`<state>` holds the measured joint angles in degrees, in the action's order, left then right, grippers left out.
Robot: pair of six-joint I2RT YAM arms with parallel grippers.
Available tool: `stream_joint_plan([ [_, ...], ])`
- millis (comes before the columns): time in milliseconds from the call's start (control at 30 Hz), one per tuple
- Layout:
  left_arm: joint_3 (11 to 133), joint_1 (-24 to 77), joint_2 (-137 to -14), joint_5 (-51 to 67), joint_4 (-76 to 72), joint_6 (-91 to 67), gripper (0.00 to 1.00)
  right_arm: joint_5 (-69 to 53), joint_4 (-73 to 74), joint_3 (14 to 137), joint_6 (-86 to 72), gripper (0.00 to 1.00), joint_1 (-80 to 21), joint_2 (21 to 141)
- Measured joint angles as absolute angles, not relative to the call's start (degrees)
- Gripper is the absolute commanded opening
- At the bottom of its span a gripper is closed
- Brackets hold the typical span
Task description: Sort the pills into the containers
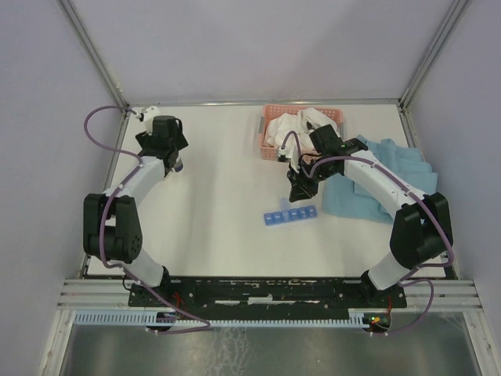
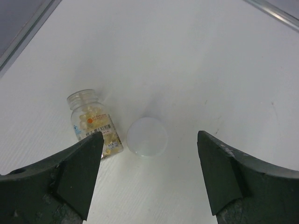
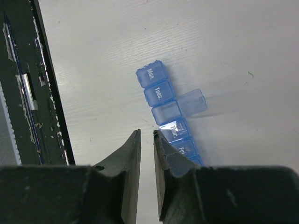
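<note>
A small clear bottle (image 2: pixel 93 123) lies on its side without a cap, and pale yellow pills (image 2: pixel 91 119) show inside it. A second bottle with a white round top stands just to its right. My left gripper (image 2: pixel 149 135) hovers open above both, the left finger over the bottle's lower end. The blue containers (image 3: pixel 161 93) (image 1: pixel 290 216) form a strip marked Mon, Tues, Thur, Fri. The third compartment's lid (image 3: pixel 192 101) is flipped open. My right gripper (image 3: pixel 146 132) hangs just beside the strip. Its jaws stand a narrow slit apart with nothing between them.
A pink basket (image 1: pixel 270 117) with white cloth stands at the back, right of centre. A light blue cloth (image 1: pixel 391 168) lies under the right arm. The enclosure's metal frame (image 1: pixel 94 55) and the table edge run close behind the bottle.
</note>
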<state>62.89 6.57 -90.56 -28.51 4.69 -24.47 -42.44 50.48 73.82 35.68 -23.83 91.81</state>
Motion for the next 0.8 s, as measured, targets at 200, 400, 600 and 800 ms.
stream_joint_plan([
  [200,71.8,6.6,-98.9,-28.4,11.1,-21.3,0.79,-42.7,50.7,73.8,35.9,0.25,-23.8,91.8],
  [400,74.9,6.6,-103.3,-28.2,14.4,-19.6,0.76,-43.1,51.4,73.8,36.1,0.25,-23.8,91.9],
  [600,74.9,6.6,-105.0,-28.2,16.4,-19.3,0.65,-43.5,51.6,73.8,36.3,0.25,-23.8,91.9],
  [800,75.0,6.6,-105.5,-28.0,17.5,-19.3,0.64,-43.5,51.8,73.8,36.3,0.25,-23.8,91.9],
])
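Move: The upright white bottle stands almost directly under the wide-open left hand, its middle about 11 cm down and perhaps 1 cm back. The clear pill jar lies on its side about 6 cm left of the bottle and some 1 cm nearer the base, about 13 cm below the hand. From the right hand, the white bottle is roughly 32 cm to the left, 11 cm ahead and 10 cm down. Left hand sinks about 6 cm towards the white bottle, tipping down some 20 degrees with fingers partly closing. ##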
